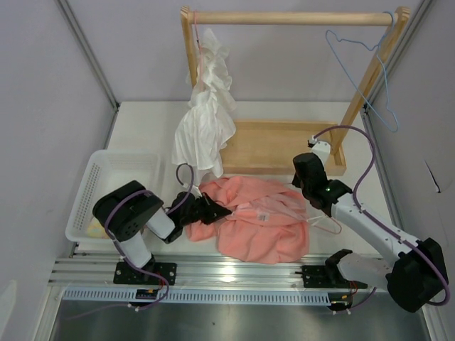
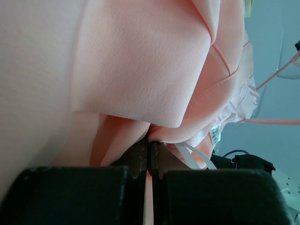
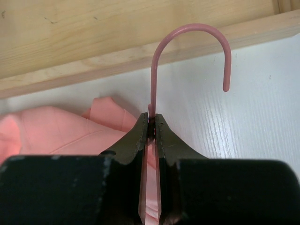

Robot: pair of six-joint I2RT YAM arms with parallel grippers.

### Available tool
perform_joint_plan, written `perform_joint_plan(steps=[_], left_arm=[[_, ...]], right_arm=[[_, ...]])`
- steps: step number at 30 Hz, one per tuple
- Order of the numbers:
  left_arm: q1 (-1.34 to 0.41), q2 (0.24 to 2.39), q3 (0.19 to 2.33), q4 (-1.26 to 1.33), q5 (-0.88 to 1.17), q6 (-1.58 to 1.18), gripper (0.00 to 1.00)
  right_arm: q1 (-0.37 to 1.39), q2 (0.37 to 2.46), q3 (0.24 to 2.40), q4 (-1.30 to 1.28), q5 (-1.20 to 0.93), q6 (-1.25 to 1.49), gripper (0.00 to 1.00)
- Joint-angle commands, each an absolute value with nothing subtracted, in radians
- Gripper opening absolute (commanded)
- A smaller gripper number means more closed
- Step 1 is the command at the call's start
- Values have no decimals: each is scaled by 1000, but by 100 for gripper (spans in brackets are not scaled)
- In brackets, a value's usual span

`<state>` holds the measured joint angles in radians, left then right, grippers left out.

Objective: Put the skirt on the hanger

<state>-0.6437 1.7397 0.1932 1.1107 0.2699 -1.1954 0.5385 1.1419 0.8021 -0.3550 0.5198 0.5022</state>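
Note:
The salmon-pink skirt [image 1: 259, 227] lies crumpled on the white table in front of the arms. My left gripper [image 1: 219, 212] is shut on its left edge; in the left wrist view the closed fingertips [image 2: 150, 144] pinch a fold of the skirt [image 2: 140, 61], which fills the view. The pink wire hanger [image 1: 325, 224] is raised at the skirt's right side. My right gripper [image 1: 304, 186] is shut on the hanger's neck [image 3: 153, 70], just below the hook, which points toward the wooden base. Skirt fabric [image 3: 56, 133] lies left of those fingers.
A wooden rack [image 1: 284, 18] stands at the back, its base board [image 1: 277, 145] just beyond the skirt. A white ruffled garment [image 1: 206, 121] hangs at its left, a light-blue hanger [image 1: 362, 46] at its right. A white basket [image 1: 114, 177] sits at the left.

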Motion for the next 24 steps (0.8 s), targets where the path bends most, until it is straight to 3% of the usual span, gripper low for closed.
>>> perform_joint_plan(steps=[1,8,16,18,21,24], left_arm=[[-623,1669,242,878,273,-1174,0],[-620,1522,345,588,197,-1043,0],[-621,1549,445,399,170,-884,0],[-624,1526,428,393,161,-855,7],[-643,1435,408,381,126,-795,27],[-650,1326,408,345,106,-726,36]], right_arm=[[571,1111,775,-354,609,449,0],[615,1297,795,-390,678,505,0],[672,1523,867,-408,735,612,0],[675,1529,871,-411,741,617,0],[675,1552,890,-422,753,621,0],[676,1575,902,-429,767,632,0]])
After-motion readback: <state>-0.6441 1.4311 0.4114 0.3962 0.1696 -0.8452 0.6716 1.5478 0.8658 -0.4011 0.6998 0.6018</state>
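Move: The skirt's waist opening, by its white tag, lies about 13 cm left of the right hand, 9 cm back and 13 cm below; that hand holds the pink hanger by its neck. The hanger's loop sticking out of the skirt is some 10 cm back and 7 cm right of this hand, and the rack's base is centred 15 cm ahead and 6 cm left. From the left hand, already pinching skirt cloth, the opening is about 10 cm right and 2 cm back, nearly level. The hanger, still gripped at its neck, is brought down by the right hand some 9 cm towards the skirt's waist opening while drifting slightly left, the hand's nose tipping down and its left side dipping about 15 degrees. Pinched skirt cloth goes forward about 2 cm with the left hand, which rises, sinks and rises again, rolls its left side up, then opens its fingers and edges left. ##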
